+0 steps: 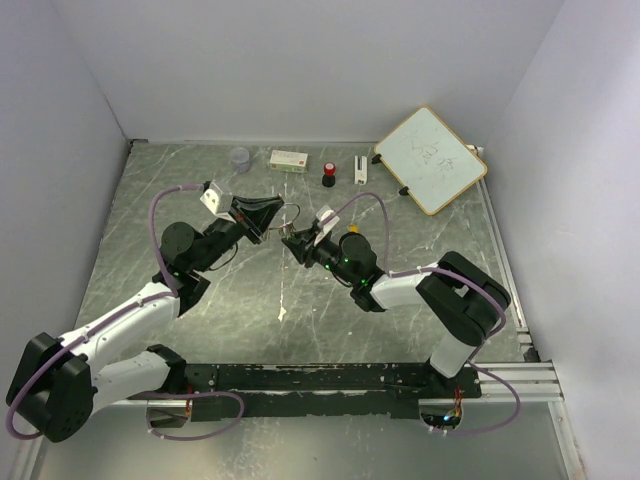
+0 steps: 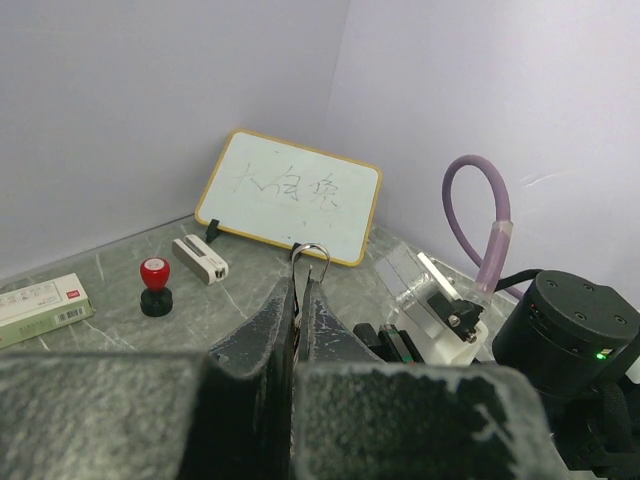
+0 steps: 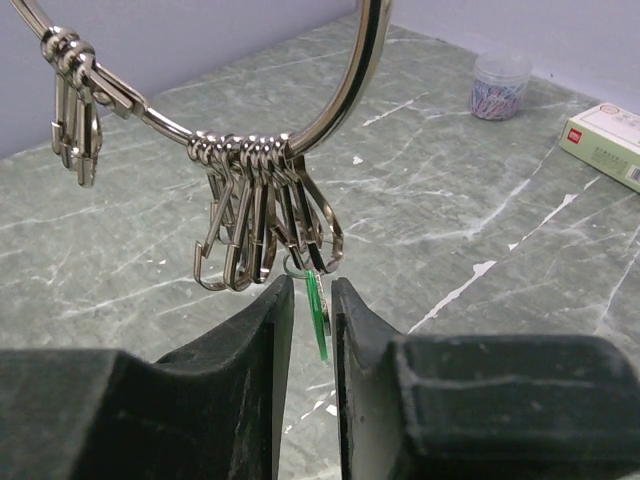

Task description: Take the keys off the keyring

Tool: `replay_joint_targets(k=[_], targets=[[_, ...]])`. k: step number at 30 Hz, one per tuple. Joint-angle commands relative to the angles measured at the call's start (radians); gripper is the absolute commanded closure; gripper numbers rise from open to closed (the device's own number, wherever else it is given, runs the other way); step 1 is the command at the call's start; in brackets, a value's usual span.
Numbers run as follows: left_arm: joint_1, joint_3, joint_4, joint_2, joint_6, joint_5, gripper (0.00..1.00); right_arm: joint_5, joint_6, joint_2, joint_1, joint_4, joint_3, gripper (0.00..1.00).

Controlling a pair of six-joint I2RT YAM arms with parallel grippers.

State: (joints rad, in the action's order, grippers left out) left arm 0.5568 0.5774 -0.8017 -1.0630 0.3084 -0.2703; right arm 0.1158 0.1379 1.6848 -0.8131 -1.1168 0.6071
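The keyring [image 3: 365,60] is a large silvery wire ring held up in the air between the arms; it also shows in the top view [image 1: 291,212]. Several silvery clips [image 3: 260,220] hang from it, with a second small bunch [image 3: 75,110] further along. A green key [image 3: 316,310] hangs from one clip. My right gripper [image 3: 312,290] is narrowly open, its fingers on either side of the green key with a gap on each side. My left gripper [image 2: 299,285] is shut on the keyring [image 2: 311,252], whose loop sticks out past the fingertips. A yellow key shows on the table, partly behind my right arm.
At the back of the table stand a whiteboard [image 1: 432,158], a red-and-black knob [image 1: 328,175], a small white block [image 1: 360,170], a white box [image 1: 289,159] and a clear jar of paper clips [image 1: 240,158]. Walls close in on the left, back and right.
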Motion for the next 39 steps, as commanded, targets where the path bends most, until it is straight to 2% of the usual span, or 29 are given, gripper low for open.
replay_joint_targets(k=[1, 4, 8, 11, 15, 18, 19, 21, 25, 32, 37, 39], targets=[[-0.003, 0.014, -0.024, 0.009, 0.010, -0.006, 0.93, -0.007, -0.008, 0.009, -0.006, -0.018, 0.024, 0.82], [-0.004, 0.011, -0.030, 0.016, 0.002, 0.003, 0.93, -0.007, -0.009, 0.007, -0.006, -0.013, 0.020, 1.00], [-0.004, 0.021, -0.007, 0.020, -0.027, 0.031, 0.93, 0.000, -0.003, -0.007, -0.006, 0.003, 0.006, 1.00], [-0.004, 0.047, 0.058, 0.014, -0.070, 0.088, 0.93, -0.012, -0.004, -0.047, -0.009, 0.074, -0.006, 1.00], [-0.004, 0.094, 0.182, -0.025, -0.117, 0.194, 0.86, -0.068, -0.031, -0.152, -0.023, 0.325, 0.010, 1.00], [-0.003, 0.103, 0.226, -0.064, -0.131, 0.239, 0.71, -0.123, -0.051, -0.247, -0.040, 0.553, 0.039, 1.00], [-0.004, 0.103, 0.230, -0.076, -0.131, 0.242, 0.62, -0.151, -0.057, -0.277, -0.049, 0.618, 0.053, 1.00], [-0.003, 0.095, 0.225, -0.094, -0.129, 0.234, 0.36, -0.212, -0.064, -0.331, -0.063, 0.739, 0.084, 1.00], [-0.006, 0.069, 0.213, -0.100, -0.114, 0.229, 0.00, -0.321, -0.073, -0.423, -0.088, 0.920, 0.162, 1.00], [-0.005, 0.045, 0.214, -0.078, -0.145, 0.234, 0.01, -0.407, -0.055, -0.454, -0.100, 1.164, 0.361, 1.00], [-0.007, -0.022, 0.111, -0.066, -0.160, 0.169, 0.00, -0.415, -0.040, -0.355, -0.110, 1.403, 0.580, 1.00], [-0.009, -0.039, 0.069, -0.061, -0.169, 0.132, 0.01, -0.457, -0.023, -0.288, -0.122, 1.556, 0.694, 1.00]])
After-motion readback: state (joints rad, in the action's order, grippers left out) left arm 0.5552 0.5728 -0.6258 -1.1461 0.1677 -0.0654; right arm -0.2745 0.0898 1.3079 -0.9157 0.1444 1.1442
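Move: The green key hangs almost between the right fingertips, about 1 cm ahead and 1 cm left of that hand, level with it. Its clip cluster is 4 cm above and 1 cm left of the key, level with it fore and aft; the yellow key lies on the table some 5 cm ahead, 13 cm right and 14 cm below the right hand. From the left hand, still gripping the ring, the green key is about 14 cm below, 1 cm ahead and 2 cm right. The right fingers pinch shut on the green key, then the left fingers let go of the ring and open wide. The right hand, keeping its hold, backs off to its right by some 5 cm and rises about 12 cm, its left side dipping and its fingers swinging clockwise. The open left hand pushes forward roughly 5 cm and sinks about 8 cm alongside the ring. ##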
